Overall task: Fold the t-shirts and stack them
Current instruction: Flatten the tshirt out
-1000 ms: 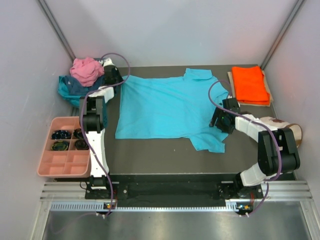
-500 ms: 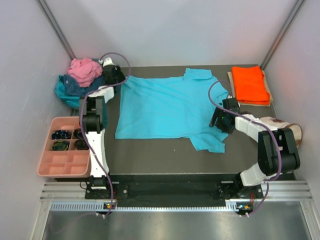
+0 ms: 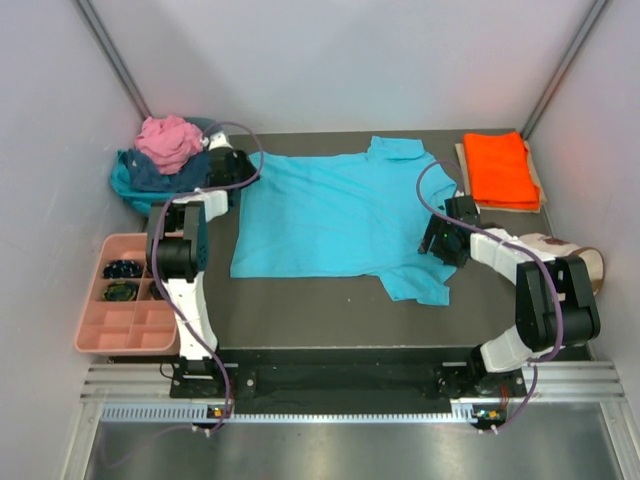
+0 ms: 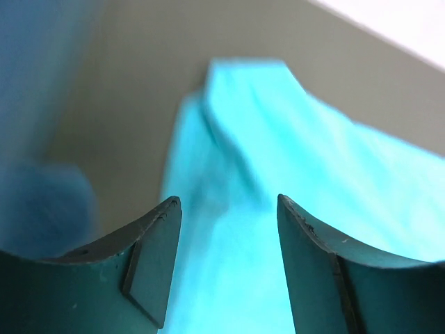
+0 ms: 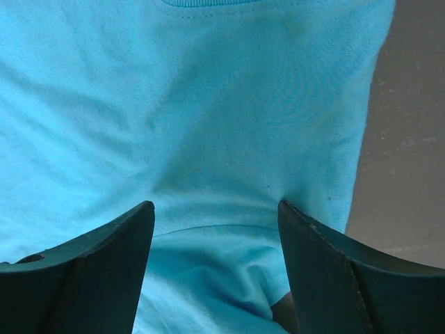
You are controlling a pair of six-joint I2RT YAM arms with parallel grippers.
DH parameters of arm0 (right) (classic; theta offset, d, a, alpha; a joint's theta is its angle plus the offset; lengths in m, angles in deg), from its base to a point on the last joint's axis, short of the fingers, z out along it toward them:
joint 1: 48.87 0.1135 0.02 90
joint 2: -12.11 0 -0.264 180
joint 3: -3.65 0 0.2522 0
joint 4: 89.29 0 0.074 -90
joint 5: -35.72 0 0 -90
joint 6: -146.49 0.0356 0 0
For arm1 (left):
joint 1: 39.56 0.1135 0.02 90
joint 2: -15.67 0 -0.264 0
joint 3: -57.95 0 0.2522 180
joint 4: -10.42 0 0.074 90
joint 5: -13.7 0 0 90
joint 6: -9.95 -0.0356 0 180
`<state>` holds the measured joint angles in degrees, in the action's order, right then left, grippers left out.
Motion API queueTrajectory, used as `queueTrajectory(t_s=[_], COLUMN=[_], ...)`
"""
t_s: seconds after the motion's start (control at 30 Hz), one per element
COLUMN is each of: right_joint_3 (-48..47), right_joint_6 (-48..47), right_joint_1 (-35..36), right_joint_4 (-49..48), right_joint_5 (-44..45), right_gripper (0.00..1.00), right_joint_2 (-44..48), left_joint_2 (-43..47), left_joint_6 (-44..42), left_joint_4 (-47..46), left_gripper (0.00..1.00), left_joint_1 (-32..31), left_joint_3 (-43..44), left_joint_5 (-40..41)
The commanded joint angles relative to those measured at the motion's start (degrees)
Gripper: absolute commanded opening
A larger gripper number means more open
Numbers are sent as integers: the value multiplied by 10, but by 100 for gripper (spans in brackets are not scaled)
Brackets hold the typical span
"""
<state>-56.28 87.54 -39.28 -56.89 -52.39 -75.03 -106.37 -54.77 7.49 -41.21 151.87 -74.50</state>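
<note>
A bright turquoise t-shirt (image 3: 335, 212) lies spread flat across the dark table, collar toward the right. My left gripper (image 3: 230, 165) stands open at the shirt's far left corner, nothing between its fingers; in the left wrist view the jaws (image 4: 226, 209) hang just above the turquoise cloth (image 4: 292, 160). My right gripper (image 3: 440, 240) is open over the shirt's right side near the sleeve, its fingers (image 5: 215, 209) astride wrinkled cloth (image 5: 208, 104). A folded orange t-shirt (image 3: 499, 168) lies at the far right. Pink (image 3: 168, 140), navy and teal t-shirts (image 3: 135, 180) are heaped at the far left.
A pink compartment tray (image 3: 125, 325) sits at the left, beside the left arm. The orange shirt rests on a tan sheet (image 3: 538, 178). A brown rounded thing (image 3: 588, 265) lies by the right arm. Grey walls close in the left, right and back.
The left gripper has gone from shut to open, letting go of the turquoise shirt's corner, and the left arm's elbow has swung slightly left. The right arm has not moved.
</note>
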Motion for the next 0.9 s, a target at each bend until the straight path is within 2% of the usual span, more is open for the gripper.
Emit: queueTrajectory(t_s=[0.0,0.17,0.4,0.57,0.87], right_joint_3=[13,12,9,1,56], right_joint_6=[-4,-5,-7,-4,33], right_joint_1=[1,1,1,1,15], right_joint_4=[5,13,30,83,163], right_joint_5=[-17,-17,-33,-23,0], right_gripper=[72,72,72,72,71], right_joint_2=[6,31,114,169,282], left_joint_2=[78,150,236,283,378], left_joint_6=[19,17,3,13,34], left_joint_4=[-40,-30,-18,24,89], left_gripper=[62,61,60,59,59], left_joint_1=[-37,-79,-145,-165,-192], left_joint_3=[-73,-158,-259,-307,-382], left_joint_5=[-6,27,51,54,130])
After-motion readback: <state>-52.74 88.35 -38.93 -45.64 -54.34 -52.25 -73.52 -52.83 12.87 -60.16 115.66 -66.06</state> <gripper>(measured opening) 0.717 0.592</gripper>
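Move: The t-shirt's middle lies about 14 cm back and 28 cm to the right of the left hand, some 7 cm lower; its near-left corner is 34 cm back and 8 cm left, the laundry basket 27 cm left and 2 cm back. From the right hand, the crumpled near sleeve is roughly 12 cm back and 2 cm left, just below it, and the orange shirt 25 cm ahead and 24 cm right. Left hand sweeps open 20 cm back and rightward over the t-shirt; right hand, open, rises 7 cm, easing back. ##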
